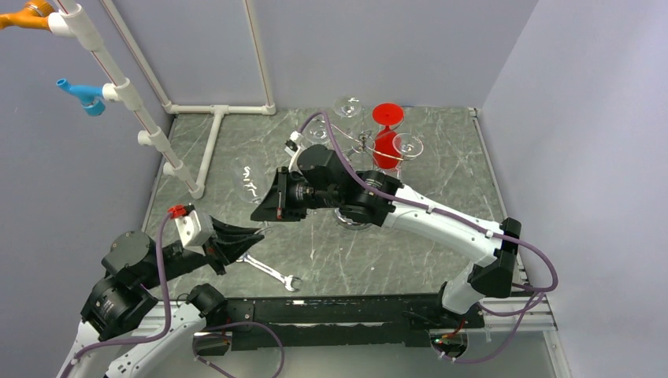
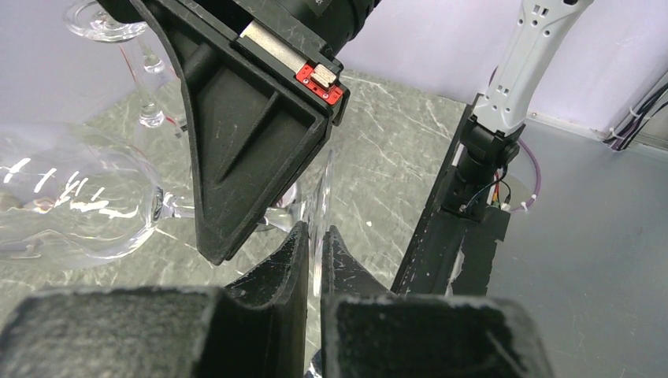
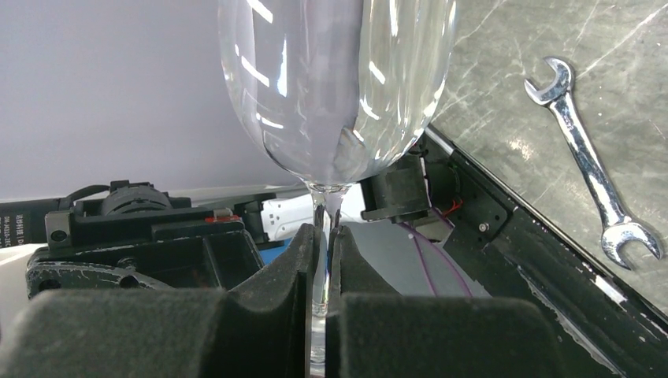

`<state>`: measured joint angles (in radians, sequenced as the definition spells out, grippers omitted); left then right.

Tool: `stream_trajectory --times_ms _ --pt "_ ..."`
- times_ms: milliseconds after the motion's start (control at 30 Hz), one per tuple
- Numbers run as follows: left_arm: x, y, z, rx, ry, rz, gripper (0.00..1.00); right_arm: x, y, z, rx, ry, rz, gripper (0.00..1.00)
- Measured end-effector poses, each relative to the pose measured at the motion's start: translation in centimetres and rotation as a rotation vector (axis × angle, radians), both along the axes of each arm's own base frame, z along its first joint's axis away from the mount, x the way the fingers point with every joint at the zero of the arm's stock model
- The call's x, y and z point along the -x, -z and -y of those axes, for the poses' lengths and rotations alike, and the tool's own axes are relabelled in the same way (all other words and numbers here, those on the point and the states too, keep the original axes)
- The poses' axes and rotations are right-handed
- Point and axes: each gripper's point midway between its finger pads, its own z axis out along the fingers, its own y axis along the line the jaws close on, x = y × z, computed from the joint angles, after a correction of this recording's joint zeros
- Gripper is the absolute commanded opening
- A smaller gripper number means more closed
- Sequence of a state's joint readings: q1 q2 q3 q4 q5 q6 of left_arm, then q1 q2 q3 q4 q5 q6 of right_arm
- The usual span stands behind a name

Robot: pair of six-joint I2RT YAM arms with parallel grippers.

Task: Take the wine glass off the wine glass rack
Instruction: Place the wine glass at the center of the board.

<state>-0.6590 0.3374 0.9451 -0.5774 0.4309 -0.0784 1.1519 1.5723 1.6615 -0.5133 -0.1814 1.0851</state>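
A clear wine glass [image 1: 246, 183] lies sideways in the air, off the wine glass rack [image 1: 361, 142], which stands at the back with three clear glasses and a red one [image 1: 386, 134] hanging on it. My right gripper [image 1: 264, 206] is shut on the stem. In the right wrist view the stem [image 3: 321, 206] runs between the pads of the right gripper [image 3: 324, 228], under the bowl [image 3: 339, 79]. My left gripper [image 2: 317, 230] is shut on the thin rim of the glass's foot [image 2: 324, 185]. The bowl [image 2: 71, 197] lies toward the back.
A silver wrench [image 1: 272, 272] lies on the marble table near the front edge, also in the right wrist view as the wrench [image 3: 591, 165]. A white pipe frame [image 1: 213, 134] stands at the back left. Under the right arm shows the rack's round base [image 1: 354, 222].
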Motion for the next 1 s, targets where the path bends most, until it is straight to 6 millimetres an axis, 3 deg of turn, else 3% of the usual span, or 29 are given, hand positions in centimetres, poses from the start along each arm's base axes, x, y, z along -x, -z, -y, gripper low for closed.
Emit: stream_trajectory --times_ms 67,233,333,567,1000 --pt "0.0 0.0 -0.1 -0.002 -0.007 -0.003 0.12 -0.1 -0.1 -0.1 -0.004 0.002 0.003 0.0" --pt "-0.4 0.0 -0.6 -0.014 -0.044 -0.007 0.66 -0.3 0.2 -0.2 -0.006 0.002 0.028 0.0" --pt "-0.7 -0.8 -1.0 -0.006 -0.072 0.002 0.82 -0.4 1.0 -0.1 0.014 -0.001 0.043 0.0" --pt "-0.9 -2.0 -1.9 0.01 -0.124 0.014 0.99 -0.5 1.6 1.0 0.036 0.009 0.085 0.0" --pt "-2.6 -5.2 -2.5 0.024 -0.226 -0.054 0.99 -1.3 -0.9 4.5 0.0 0.05 0.294 0.0"
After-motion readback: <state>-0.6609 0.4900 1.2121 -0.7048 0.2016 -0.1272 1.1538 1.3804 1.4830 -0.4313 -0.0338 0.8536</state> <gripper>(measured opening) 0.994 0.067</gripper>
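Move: From the right gripper, which has the wine glass by its stem, the middle of the board lies roughly 27 cm ahead, 13 cm to the right and 32 cm below; the glass rack stands 24 cm ahead and 21 cm right. The wrench lies about 7 cm ahead of this hand, 2 cm to its left and 32 cm down. From the left gripper, still pinching the foot, the glass's middle is about 8 cm ahead and 1 cm left, roughly level. Open the left gripper wide to let go of the foot, then draw it up about 5 cm while easing it a little left and forward, turning it slightly counter-clockwise. Keep the right fingers shut on the stem: dip some 2 cm, then carry the glass about 5 cm right, back up and towards the board's middle, tipping its bowl end up some 15 degrees. ##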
